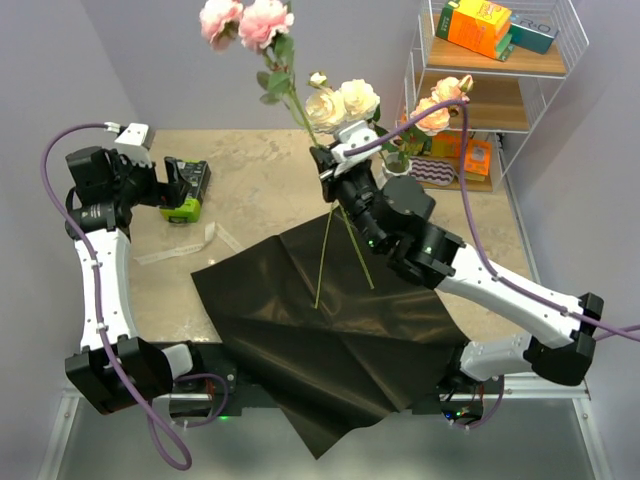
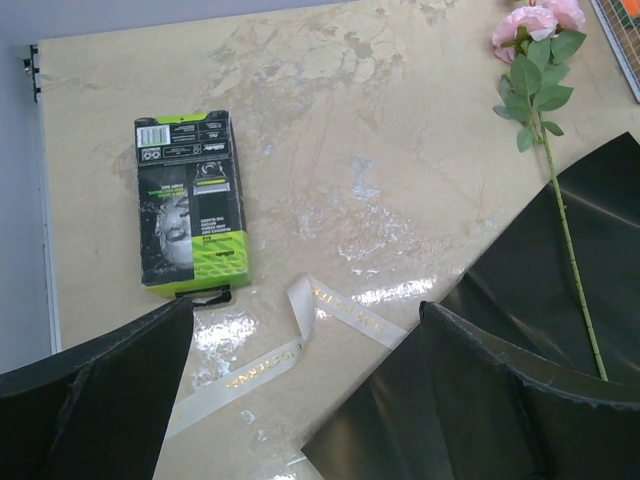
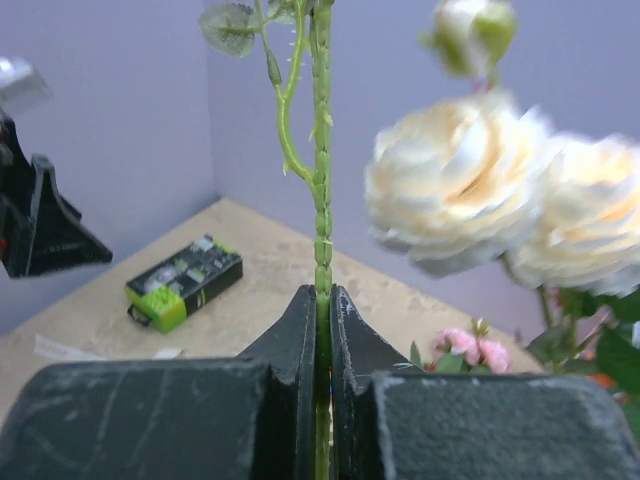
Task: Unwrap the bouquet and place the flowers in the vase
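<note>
My right gripper (image 1: 328, 166) (image 3: 322, 295) is shut on a thin green stem (image 3: 321, 150) and holds the flowers upright above the table. Pink roses (image 1: 241, 20) top that bunch, cream roses (image 1: 342, 101) (image 3: 462, 190) stand behind it, and one stem hangs down over the unfolded black paper sheet (image 1: 330, 330) (image 2: 560, 290). A peach rose (image 1: 440, 108) stands behind the right arm. A pink rose (image 2: 540, 22) lies with its stem across the paper. My left gripper (image 1: 160, 187) (image 2: 300, 400) hovers open over the table by the ribbon, holding nothing. The vase is partly hidden behind my right arm.
A green-and-black box (image 1: 187, 189) (image 2: 190, 200) lies at the left of the table. The beige ribbon (image 1: 190, 248) (image 2: 330, 310) lies loose between the box and the paper. A white wire shelf (image 1: 500, 80) with boxes stands at the back right.
</note>
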You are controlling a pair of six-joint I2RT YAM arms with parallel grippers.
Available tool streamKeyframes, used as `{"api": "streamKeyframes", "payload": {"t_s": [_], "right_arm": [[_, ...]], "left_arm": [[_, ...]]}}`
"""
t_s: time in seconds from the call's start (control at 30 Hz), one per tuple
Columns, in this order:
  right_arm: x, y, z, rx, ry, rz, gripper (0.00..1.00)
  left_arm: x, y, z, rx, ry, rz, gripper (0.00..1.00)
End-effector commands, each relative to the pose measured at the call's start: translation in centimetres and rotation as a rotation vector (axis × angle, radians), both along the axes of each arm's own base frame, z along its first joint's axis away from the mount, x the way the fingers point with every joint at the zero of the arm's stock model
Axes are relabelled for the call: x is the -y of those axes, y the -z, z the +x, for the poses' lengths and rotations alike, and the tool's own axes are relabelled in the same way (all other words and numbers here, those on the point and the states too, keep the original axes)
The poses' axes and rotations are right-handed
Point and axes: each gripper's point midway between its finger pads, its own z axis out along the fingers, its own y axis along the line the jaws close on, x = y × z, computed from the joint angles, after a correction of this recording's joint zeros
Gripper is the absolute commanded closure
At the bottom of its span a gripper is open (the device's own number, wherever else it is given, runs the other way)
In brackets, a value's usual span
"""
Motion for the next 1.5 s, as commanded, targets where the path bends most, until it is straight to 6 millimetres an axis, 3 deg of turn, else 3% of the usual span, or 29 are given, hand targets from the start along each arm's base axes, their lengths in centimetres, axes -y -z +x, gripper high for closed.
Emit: {"api": "streamKeyframes", "payload": {"t_s": [0.0,0.13,0.23,0.33,0.43,0.47,0.67,0.9,1.47], "right_arm": [[3.2,-8.7,-1.8,0.172,0.009,0.123,1.00],[7.5,-14.9,-2.5,0.368,0.145,0.262,1.00],[11.3,-18.1,-3.5,0.540,0.286,0.327,1.00],[14.2,-20.0,-3.5,0.673,0.437,0.325,1.00],[16.8,-20.6,-1.4,0.708,0.554,0.320,1.00],[18.8,-20.7,-0.5,0.723,0.610,0.344,1.00],[24.0,-19.0,3.3,0.746,0.845,0.420,1.00],[25.0,-16.3,6.1,0.731,0.887,0.466,1.00],[24.0,-11.4,10.6,0.739,0.933,0.432,1.00]], "left_arm": [[0.6,0.3,0.0,0.018,0.046,-0.020,0.01],[0.9,1.7,-0.1,-0.008,0.065,-0.030,0.01],[1.1,1.6,-0.2,0.001,0.076,-0.027,0.01],[1.0,1.7,-0.2,0.006,0.081,-0.012,0.01],[1.0,2.1,-0.3,-0.004,0.091,-0.001,0.01],[1.0,2.3,-0.3,-0.009,0.094,-0.001,0.01],[1.5,2.7,-0.6,-0.014,0.148,0.009,0.01],[2.1,2.9,-0.6,-0.016,0.208,0.016,0.01],[2.1,4.8,0.7,-0.051,0.270,0.006,0.01]]}}
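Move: Held in the right hand already is a pink rose stem, with blooms above and stem hanging below the fingers. The vase stands about 17 cm ahead of that hand and 16 cm to its right, its middle some 32 cm below. Out of it rise cream roses, about 16 cm ahead of the hand, 3 right and 4 below, and peach roses, roughly 16 ahead, 21 right and 8 below. From the left hand, the vase is about 11 cm ahead, 48 right and 15 below. Rising some 18 cm while swinging right, the right hand carries the pink rose across towards the vase side, then goes forward and sinks about 8 cm, ending above the peach roses. The wrist tips up about 35 degrees and turns clockwise about 50; the shut fingers keep their pinch on the stem. Meanwhile the open left hand sinks about 6 cm over the table, turning slightly clockwise. ##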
